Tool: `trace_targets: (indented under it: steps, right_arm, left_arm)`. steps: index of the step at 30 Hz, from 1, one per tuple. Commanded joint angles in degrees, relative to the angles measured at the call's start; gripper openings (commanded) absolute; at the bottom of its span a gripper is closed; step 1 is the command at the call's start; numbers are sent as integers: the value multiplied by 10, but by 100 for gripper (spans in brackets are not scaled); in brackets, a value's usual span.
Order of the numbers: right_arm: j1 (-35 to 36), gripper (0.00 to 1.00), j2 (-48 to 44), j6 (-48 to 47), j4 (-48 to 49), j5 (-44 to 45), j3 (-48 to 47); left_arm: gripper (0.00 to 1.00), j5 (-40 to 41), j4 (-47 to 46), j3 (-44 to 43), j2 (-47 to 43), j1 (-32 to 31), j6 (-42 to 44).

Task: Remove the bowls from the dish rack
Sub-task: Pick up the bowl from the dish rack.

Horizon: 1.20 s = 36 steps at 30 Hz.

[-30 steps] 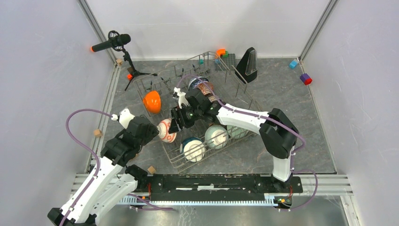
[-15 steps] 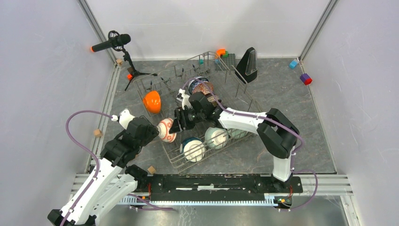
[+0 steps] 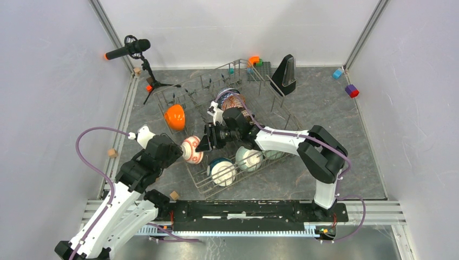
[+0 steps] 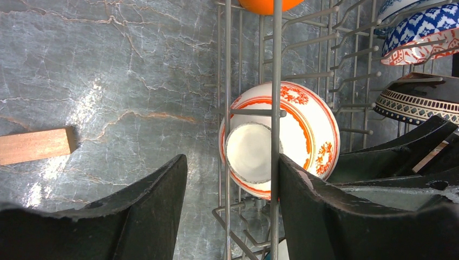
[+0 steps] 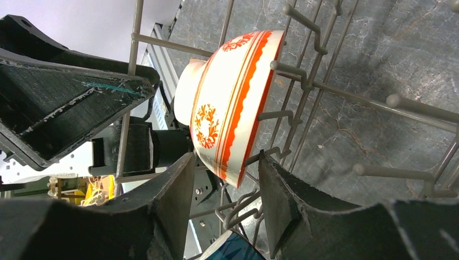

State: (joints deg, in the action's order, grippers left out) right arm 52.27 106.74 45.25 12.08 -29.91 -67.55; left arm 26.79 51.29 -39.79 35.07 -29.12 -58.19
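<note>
The red-floral bowl (image 3: 191,150) lies on its side at the left end of the grey wire dish rack (image 3: 281,111). In the right wrist view its lower rim (image 5: 233,108) sits between the fingers of my right gripper (image 5: 226,189), which is open with gaps on both sides. My left gripper (image 4: 233,179) is open just outside the rack's left wall, facing the bowl's white base (image 4: 292,135) through the wires. Other bowls in the rack: orange (image 3: 175,117), teal with white base (image 3: 223,170), mint green (image 3: 249,158), patterned ones (image 3: 233,100).
A wooden block (image 4: 35,145) lies on the stone table left of the rack, another (image 3: 174,195) near the front rail. A microphone on a tripod (image 3: 135,49) stands back left, a black metronome (image 3: 285,73) behind the rack, and coloured blocks (image 3: 352,90) back right.
My right gripper's jaws have narrowed around the red-floral bowl's rim and the wrist has turned slightly. The left arm has barely moved.
</note>
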Motion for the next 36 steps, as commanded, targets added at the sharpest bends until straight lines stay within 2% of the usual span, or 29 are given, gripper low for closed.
trace_targets:
  steps: [1,8,17,26,36]
  right_arm:
    - [14,51,-28,38,61,-68,9]
    - [17,49,-32,44,75,-83,16]
    - [21,39,-24,60,101,-96,15]
    - [31,38,-5,89,143,-113,8]
    - [36,27,4,98,156,-122,2]
  left_arm:
    - [67,5,-5,3,-3,-1,-22]
    - [67,6,-5,0,-1,-2,-20]
    - [66,6,-5,1,0,-2,-19]
    - [65,5,-6,0,2,-2,-17]
    - [63,12,-3,-8,2,-2,-10]
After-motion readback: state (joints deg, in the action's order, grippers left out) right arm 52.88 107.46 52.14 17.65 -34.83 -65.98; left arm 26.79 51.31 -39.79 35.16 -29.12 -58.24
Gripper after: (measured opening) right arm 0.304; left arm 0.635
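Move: Beside the right fingers, which straddle its open edge, the orange-patterned white bowl has its middle about 3 cm to the left, 1 cm back and 1 cm below that hand. From the same hand, the plain orange bowl lies some 11 cm ahead, 9 cm left and 3 cm lower, and the blue-and-white bowl about 9 cm back, 8 cm right and 3 cm lower. From the left hand, the patterned bowl lies roughly 2 cm ahead, 5 cm right and 3 cm below. Closing steadily on the edge of the patterned bowl, the right fingers narrow from about half open to under a third, pinching its wall. The hand first barely rises, then draws back about 2 cm, ending 1 cm higher and a little farther left, while the wrist tips some 5 to 10 degrees; it drags bowl and rack along. ##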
